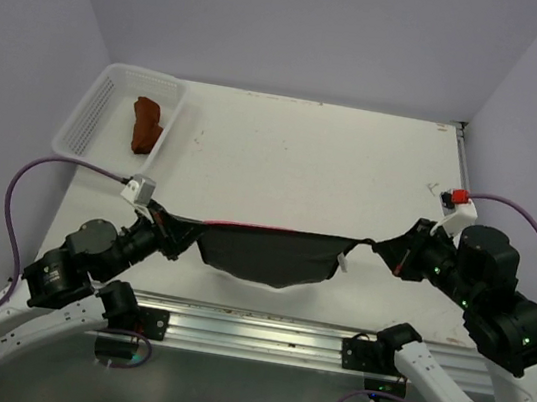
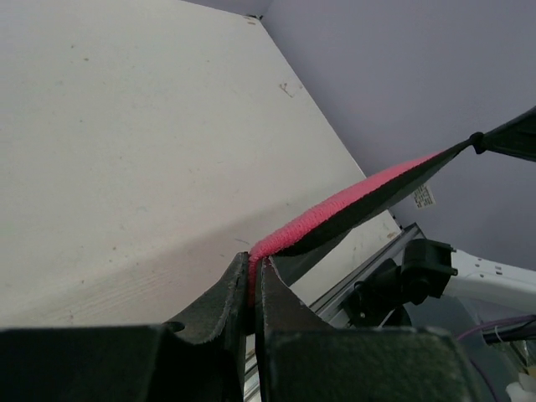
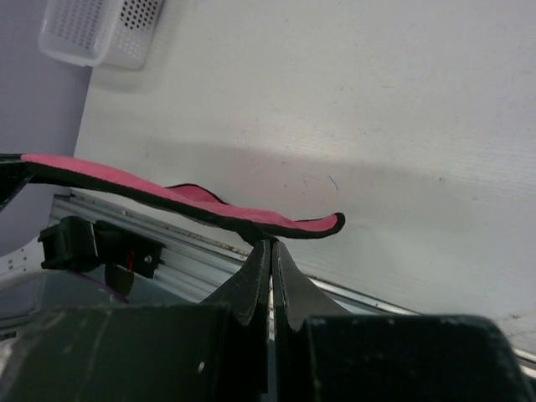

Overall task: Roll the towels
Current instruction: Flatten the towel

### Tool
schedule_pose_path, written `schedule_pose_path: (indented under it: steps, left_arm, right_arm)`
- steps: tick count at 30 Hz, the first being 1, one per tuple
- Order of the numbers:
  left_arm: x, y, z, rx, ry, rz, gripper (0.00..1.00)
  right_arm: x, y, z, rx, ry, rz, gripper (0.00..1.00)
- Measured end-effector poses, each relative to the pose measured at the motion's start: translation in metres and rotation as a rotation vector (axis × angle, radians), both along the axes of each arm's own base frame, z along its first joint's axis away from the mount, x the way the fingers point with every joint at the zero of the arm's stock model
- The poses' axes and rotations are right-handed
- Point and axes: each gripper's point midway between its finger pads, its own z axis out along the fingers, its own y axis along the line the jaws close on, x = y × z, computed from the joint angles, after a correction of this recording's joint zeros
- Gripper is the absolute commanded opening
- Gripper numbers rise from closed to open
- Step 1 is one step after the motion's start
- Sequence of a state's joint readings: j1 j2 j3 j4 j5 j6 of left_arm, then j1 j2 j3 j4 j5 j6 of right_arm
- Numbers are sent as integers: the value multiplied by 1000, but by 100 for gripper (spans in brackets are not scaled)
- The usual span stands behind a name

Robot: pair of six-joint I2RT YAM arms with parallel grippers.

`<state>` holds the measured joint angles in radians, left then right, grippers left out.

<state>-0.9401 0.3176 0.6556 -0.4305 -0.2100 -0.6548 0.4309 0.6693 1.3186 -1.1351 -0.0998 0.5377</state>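
Note:
The pink-red towel [image 1: 270, 257] hangs stretched in the air between my two grippers, high over the table, its middle sagging and looking dark from above. My left gripper [image 1: 185, 235] is shut on its left corner; in the left wrist view the fuzzy pink edge [image 2: 335, 213] runs out from between the jaws [image 2: 251, 270]. My right gripper [image 1: 376, 244] is shut on the right corner, and in the right wrist view the jaws [image 3: 270, 245] pinch the towel's dark edging [image 3: 193, 199]. The rust-orange towel [image 1: 146, 123] lies bunched inside the white basket.
The white mesh basket [image 1: 152, 74] stands at the table's far left corner, also seen as a basket [image 3: 105, 29] in the right wrist view. A metal rail [image 1: 260, 323] runs along the near edge between the arm bases. Purple walls close in the table at the back and sides.

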Motion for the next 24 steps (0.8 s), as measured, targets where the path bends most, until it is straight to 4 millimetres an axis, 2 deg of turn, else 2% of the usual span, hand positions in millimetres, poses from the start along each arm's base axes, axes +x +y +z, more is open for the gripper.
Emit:
schedule_pose_path:
  steps: [3,7,14,18,21,24]
  left_arm:
    - [7,6,-8,-3,51,66,0]
    - [25,11,-28,59,92,173,0]
    - [67,9,-79,301,159,351,0]
    - [98,9,-102,400,191,400,0]
    - [131,29,-106,387,206,473,0]
    - [155,37,-101,357,183,494,0]
  right_arm:
    - [12,3,-18,-25,54,-16,0]
    - [43,15,-45,-49,123,-41,0]
    - [98,31,-88,-99,179,-90,0]
    - [128,40,-98,-106,165,-108,0]
    - [151,48,-108,-113,162,-118,0]
    - [170,54,-121,-130,172,-129,0]
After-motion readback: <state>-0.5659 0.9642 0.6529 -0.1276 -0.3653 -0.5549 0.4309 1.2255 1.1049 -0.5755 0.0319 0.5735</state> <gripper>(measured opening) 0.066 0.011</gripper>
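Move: Both hands hold the pink-and-black towel up by its top corners, stretched between them. The bare table patch where it is to lie has its middle about 15 cm ahead of the left hand, 10 cm to its right and 28 cm below; from the right hand it is some 15 cm ahead, 21 cm left and 32 cm below. The white basket stands about 36 cm ahead of the left hand, 35 cm to its left and 23 cm below. Both hands, still pinching the top corners and keeping the towel's upper edge spread between them, swing forward together over the table by about 16 cm while sinking 10 to 12 cm, and both drift a few centimetres left, so the cloth is drawn out over the bare patch. The left wrist turns counter-clockwise by some 30 degrees and rolls its left side up, its descent levelling off near the end while the right hand keeps sinking; the right wrist only tips down about 10 degrees, and neither hand opens. ##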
